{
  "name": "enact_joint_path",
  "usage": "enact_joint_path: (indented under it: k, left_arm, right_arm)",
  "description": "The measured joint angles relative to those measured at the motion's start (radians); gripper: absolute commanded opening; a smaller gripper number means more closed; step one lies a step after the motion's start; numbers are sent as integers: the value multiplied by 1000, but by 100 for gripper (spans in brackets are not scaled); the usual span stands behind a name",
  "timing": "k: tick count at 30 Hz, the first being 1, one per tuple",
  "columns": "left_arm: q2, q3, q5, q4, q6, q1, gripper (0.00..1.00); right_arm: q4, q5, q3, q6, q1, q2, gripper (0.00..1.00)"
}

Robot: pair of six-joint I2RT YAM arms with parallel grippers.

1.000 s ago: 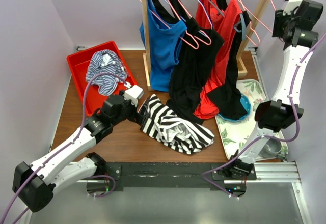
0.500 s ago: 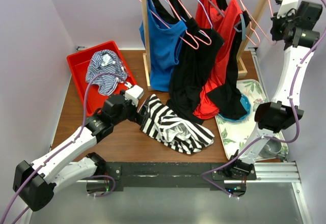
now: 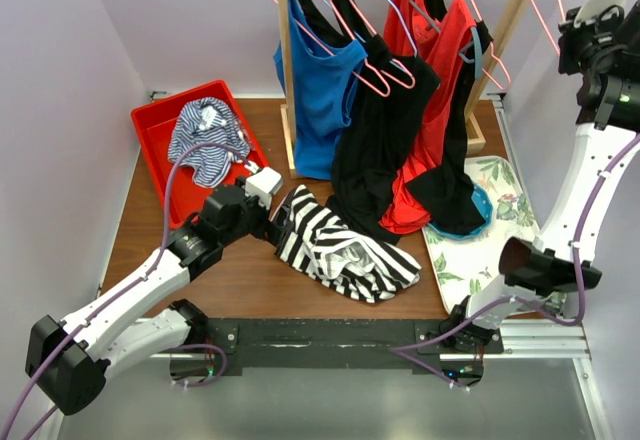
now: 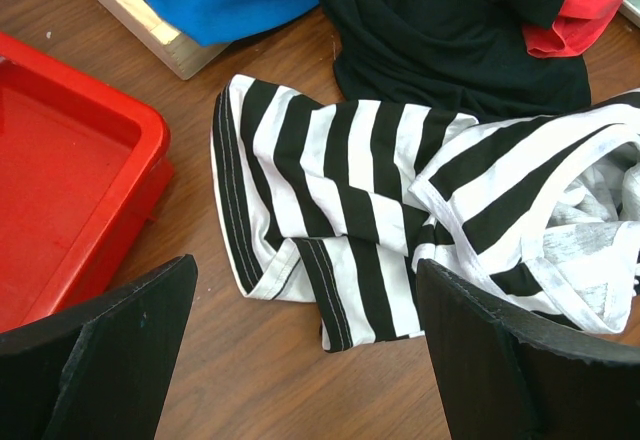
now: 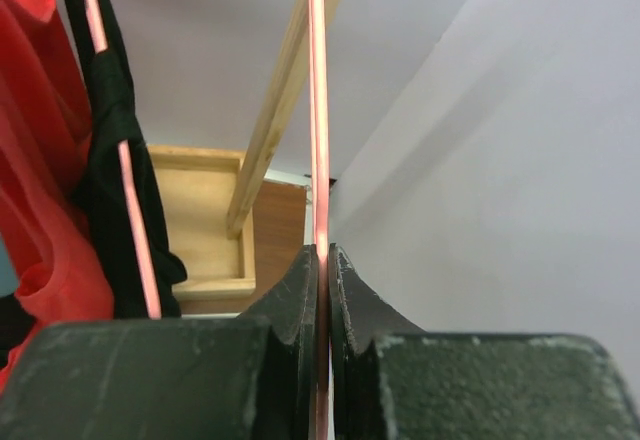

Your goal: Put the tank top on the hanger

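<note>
The tank top (image 3: 345,245), with bold black and white stripes, lies crumpled on the wooden table in front of the rack. In the left wrist view the tank top (image 4: 400,190) fills the middle. My left gripper (image 3: 281,222) hovers at its left end. Seen from its own wrist, the left gripper (image 4: 305,295) is open, with the hem corner between its fingers and nothing held. High at the right, my right gripper (image 3: 568,48) is shut on a wire of the pink hanger (image 3: 537,10). The right wrist view shows the right gripper (image 5: 323,256) pinching that hanger (image 5: 318,110).
A red tray (image 3: 150,132) at the left holds a thin blue-striped garment (image 3: 205,140). The wooden rack (image 3: 283,60) carries a blue top (image 3: 320,90), a black top (image 3: 380,150), a red top (image 3: 440,110) and more hangers (image 3: 372,72). A floral tray (image 3: 500,222) lies at the right.
My right gripper closed on the pink hanger's wire and rose up and to the right, taking the hanger with it. The left arm and the tank top stayed still.
</note>
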Motion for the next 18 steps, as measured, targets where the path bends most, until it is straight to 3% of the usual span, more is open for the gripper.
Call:
enact_joint_path:
  k: [10,14,18]
  left_arm:
    - [-9,0,6,0,0,0,96]
    - [-31,0,39,0,2,0,96]
    - [-83,-9,88,20,5,0,97]
  right_arm:
    - [9,17,-278,0,-32,-187,0]
    - [10,29,-444,2,-45,-349,0]
    - [-2,55,-504,14,-45,-508,0]
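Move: The right gripper already holds a pink hanger high up. The striped tank top it is meant for lies on the table about 40 cm to its left, some 14 cm nearer the base and 46 cm below. The rack's right post stands about 10 cm ahead and 10 cm left, and the hanging red top about 20 cm left and 2 cm ahead. From the open left gripper, the striped tank top lies roughly 13 cm right, 3 cm ahead and 12 cm below. Draw the right gripper back about 13 cm, away from the rack post, fingers shut on the pink hanger's side. Let it dip some 4 cm on the way, then start rising again near the end, drifting slightly left towards the striped tank top. Late on, start lifting the left gripper, still wide open, about 2.5 cm up off its place by the tank top and slightly back. ##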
